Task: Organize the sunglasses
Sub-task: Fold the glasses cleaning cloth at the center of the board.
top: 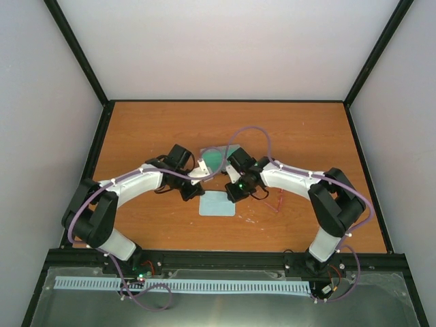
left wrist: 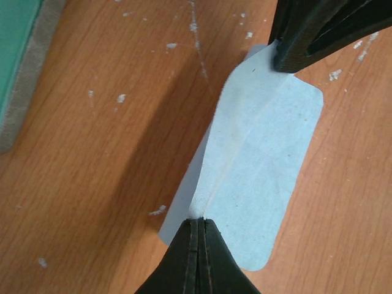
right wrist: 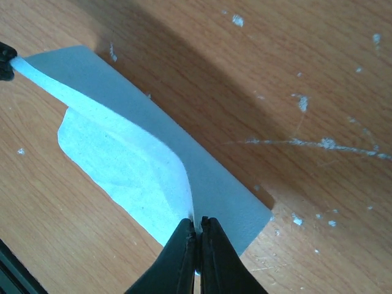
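Observation:
The light blue cloth [top: 216, 204] lies on the table between both arms. My left gripper [left wrist: 199, 222] is shut on one edge of the cloth [left wrist: 263, 153] and lifts a ridge in it. My right gripper [right wrist: 197, 228] is shut on the other end of the same edge of the cloth [right wrist: 122, 141], which folds up toward it. In the top view the left gripper [top: 193, 190] and right gripper [top: 232, 192] flank the cloth. The thin red sunglasses [top: 276, 202] lie on the table to the right of the right wrist. They do not show in the wrist views.
The open grey case with teal lining [top: 219, 158] sits just behind the cloth, partly hidden by the wrists; its edge shows in the left wrist view [left wrist: 15, 67]. The black frame rail [top: 225, 257] runs along the near edge.

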`<state>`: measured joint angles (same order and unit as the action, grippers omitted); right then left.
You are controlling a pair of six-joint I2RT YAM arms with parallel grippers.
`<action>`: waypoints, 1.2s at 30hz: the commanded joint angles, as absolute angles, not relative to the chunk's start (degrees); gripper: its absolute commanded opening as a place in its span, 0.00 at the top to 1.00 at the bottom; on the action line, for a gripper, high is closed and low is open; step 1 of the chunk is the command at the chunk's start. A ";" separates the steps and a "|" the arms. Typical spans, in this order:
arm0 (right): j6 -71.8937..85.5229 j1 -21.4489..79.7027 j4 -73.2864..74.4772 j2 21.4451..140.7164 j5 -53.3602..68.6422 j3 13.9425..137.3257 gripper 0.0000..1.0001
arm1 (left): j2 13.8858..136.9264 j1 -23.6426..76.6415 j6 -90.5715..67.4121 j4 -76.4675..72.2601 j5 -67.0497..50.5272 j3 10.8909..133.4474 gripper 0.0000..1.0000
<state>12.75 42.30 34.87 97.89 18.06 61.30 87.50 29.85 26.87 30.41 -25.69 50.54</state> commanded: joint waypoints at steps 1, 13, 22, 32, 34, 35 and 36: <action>13.18 43.64 34.05 97.76 18.70 60.14 0.95 | 86.18 31.73 25.46 30.59 -27.28 49.97 0.99; 13.38 43.86 32.97 98.31 19.12 57.60 0.95 | 85.63 32.86 25.64 31.79 -27.45 47.92 0.98; 14.07 44.03 31.79 98.41 20.87 56.26 0.80 | 85.38 33.09 25.58 31.90 -28.03 46.85 0.93; 14.76 44.02 32.59 96.33 19.64 56.18 0.74 | 83.25 34.63 25.01 32.54 -28.85 45.48 0.62; 15.37 44.03 32.73 95.22 18.35 56.23 0.75 | 82.26 34.63 24.77 32.25 -28.11 44.95 0.62; 15.53 43.98 32.74 94.50 17.58 56.31 0.75 | 81.67 34.63 24.21 31.74 -27.31 44.76 0.63; 15.67 43.95 32.73 93.80 16.71 56.43 0.75 | 81.18 34.63 23.47 30.82 -26.22 44.43 0.66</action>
<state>14.61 43.46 32.77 97.41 19.70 56.49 83.79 34.00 25.12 31.62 -27.51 45.19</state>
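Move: The cleaning cloth is already pinched in both grippers, its held edge raised. The middle of the cloth lies about 5 cm to the right of the left gripper, 3 cm back and 3 below; from the right gripper it lies roughly 4 cm left, 2 back and 3 below. The green case stands some 12 cm ahead of the left gripper and 5 to its right. The red strips lie about 12 cm right of the right gripper and 1 ahead. Bring both grippers back together, sinking, to lay the pinched edge over the near part of the cloth: the left about 3 cm back and 1.5 down, the right some 2 cm back and 2 down. Then open both sets of fingers to let go of the cloth; hold the right nearly still while the left backs off another 1.5 cm, rising slightly. ##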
